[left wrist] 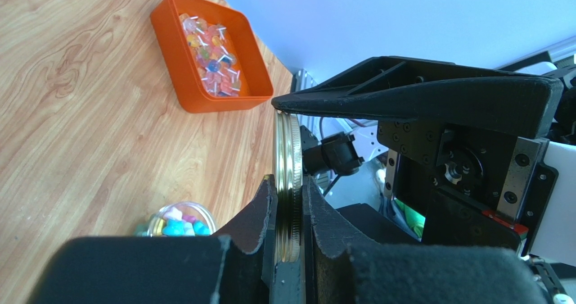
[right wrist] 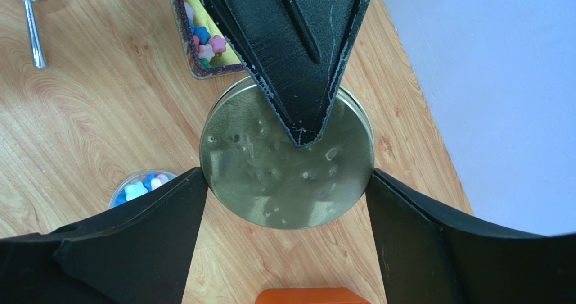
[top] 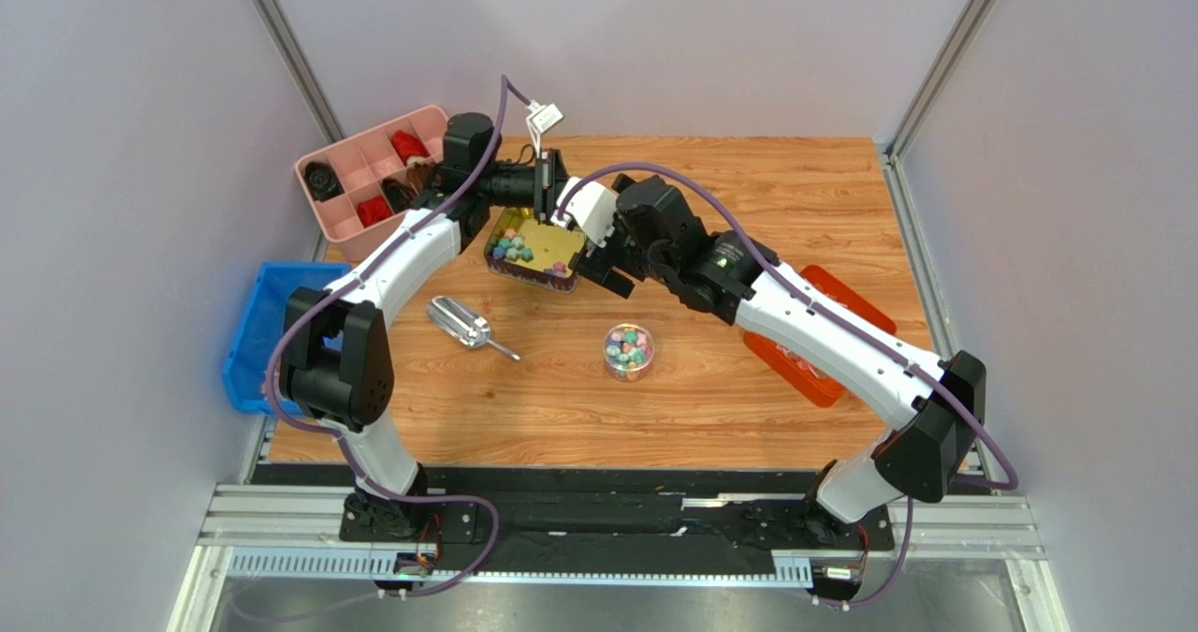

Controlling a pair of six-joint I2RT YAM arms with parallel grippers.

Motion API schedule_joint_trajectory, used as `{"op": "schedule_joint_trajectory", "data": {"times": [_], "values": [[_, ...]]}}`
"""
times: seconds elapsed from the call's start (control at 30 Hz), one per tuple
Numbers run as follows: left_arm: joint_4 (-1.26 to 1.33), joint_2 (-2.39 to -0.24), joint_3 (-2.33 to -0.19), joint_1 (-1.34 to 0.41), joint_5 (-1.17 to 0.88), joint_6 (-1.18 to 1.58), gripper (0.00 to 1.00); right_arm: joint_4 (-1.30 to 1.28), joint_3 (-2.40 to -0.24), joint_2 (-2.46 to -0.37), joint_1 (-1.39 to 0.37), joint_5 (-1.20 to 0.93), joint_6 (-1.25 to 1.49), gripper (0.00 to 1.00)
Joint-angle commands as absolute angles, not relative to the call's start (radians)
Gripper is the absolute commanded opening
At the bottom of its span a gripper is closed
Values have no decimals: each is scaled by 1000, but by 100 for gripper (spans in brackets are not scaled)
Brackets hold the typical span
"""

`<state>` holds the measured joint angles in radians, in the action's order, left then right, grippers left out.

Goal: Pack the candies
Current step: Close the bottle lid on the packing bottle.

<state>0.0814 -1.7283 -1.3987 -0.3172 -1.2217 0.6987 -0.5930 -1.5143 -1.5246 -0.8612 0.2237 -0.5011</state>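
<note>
Pastel candies fill a small clear jar standing open on the table. More candies lie in a gold-bottomed tray behind it. My left gripper is shut on a gold metal lid, held on edge above the table. My right gripper faces the flat of the lid, and its two fingertips touch the rim on opposite sides.
A metal scoop lies left of the jar. An orange tray of wrapped sweets sits at the right. A pink divided box stands at the back left, a blue bin off the left edge.
</note>
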Motion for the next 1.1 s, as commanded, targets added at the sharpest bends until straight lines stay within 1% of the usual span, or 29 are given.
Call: {"op": "schedule_joint_trajectory", "data": {"times": [0.0, 0.17, 0.2, 0.33, 0.4, 0.5, 0.57, 0.6, 0.67, 0.7, 0.9, 0.97, 1.07], "values": [[161, -1710, -1393, -321, -1270, 758, 0, -540, -1548, -1520, -864, 232, -491, 85], [212, -1723, -1384, -322, -1281, 802, 0, -538, -1540, -1528, -864, 222, -499, 81], [219, -1726, -1384, -321, -1284, 808, 0, -538, -1539, -1529, -865, 222, -500, 79], [235, -1724, -1382, -321, -1290, 828, 0, -538, -1540, -1528, -864, 219, -503, 66], [242, -1726, -1379, -321, -1290, 831, 0, -538, -1540, -1528, -864, 218, -503, 62], [244, -1726, -1378, -321, -1292, 830, 1, -546, -1540, -1528, -864, 216, -505, 61], [242, -1723, -1373, -319, -1289, 824, 10, -557, -1543, -1522, -864, 210, -503, 61], [241, -1723, -1370, -319, -1286, 816, 20, -560, -1542, -1520, -865, 206, -503, 61], [242, -1720, -1365, -319, -1279, 810, 24, -569, -1543, -1513, -864, 201, -503, 61], [241, -1717, -1364, -319, -1278, 798, 30, -571, -1543, -1513, -864, 199, -503, 61], [198, -1677, -1350, -310, -1241, 726, 48, -584, -1531, -1491, -864, 193, -509, 61], [169, -1658, -1350, -305, -1223, 686, 50, -586, -1525, -1490, -864, 198, -511, 61], [164, -1628, -1342, -284, -1210, 666, 57, -587, -1514, -1480, -864, 199, -517, 61]]}}
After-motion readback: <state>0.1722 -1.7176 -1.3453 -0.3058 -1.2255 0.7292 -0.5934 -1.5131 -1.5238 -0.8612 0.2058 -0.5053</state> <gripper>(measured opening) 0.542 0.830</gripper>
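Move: Pinched by its face in the left fingers, the bottle lid has its middle about 2 cm right of the left hand, level with it. It sits between the right hand's spread fingers, centred roughly 1 cm left of that hand. The open packing bottle stands some 15 cm back, 2 cm right and 21 cm below the right hand; the candy box lies about 3 cm ahead, 12 cm left and 23 cm below that hand. Handing the lid over in mid-air: both arms stay practically in place, while the right fingers, already astride the lid's rim, draw in only a trace and build up their squeeze on its two edges. Then the left fingers open from nearly shut to about half wide, letting go of the lid's faces, that hand rising and sinking again by less than 1 cm. ##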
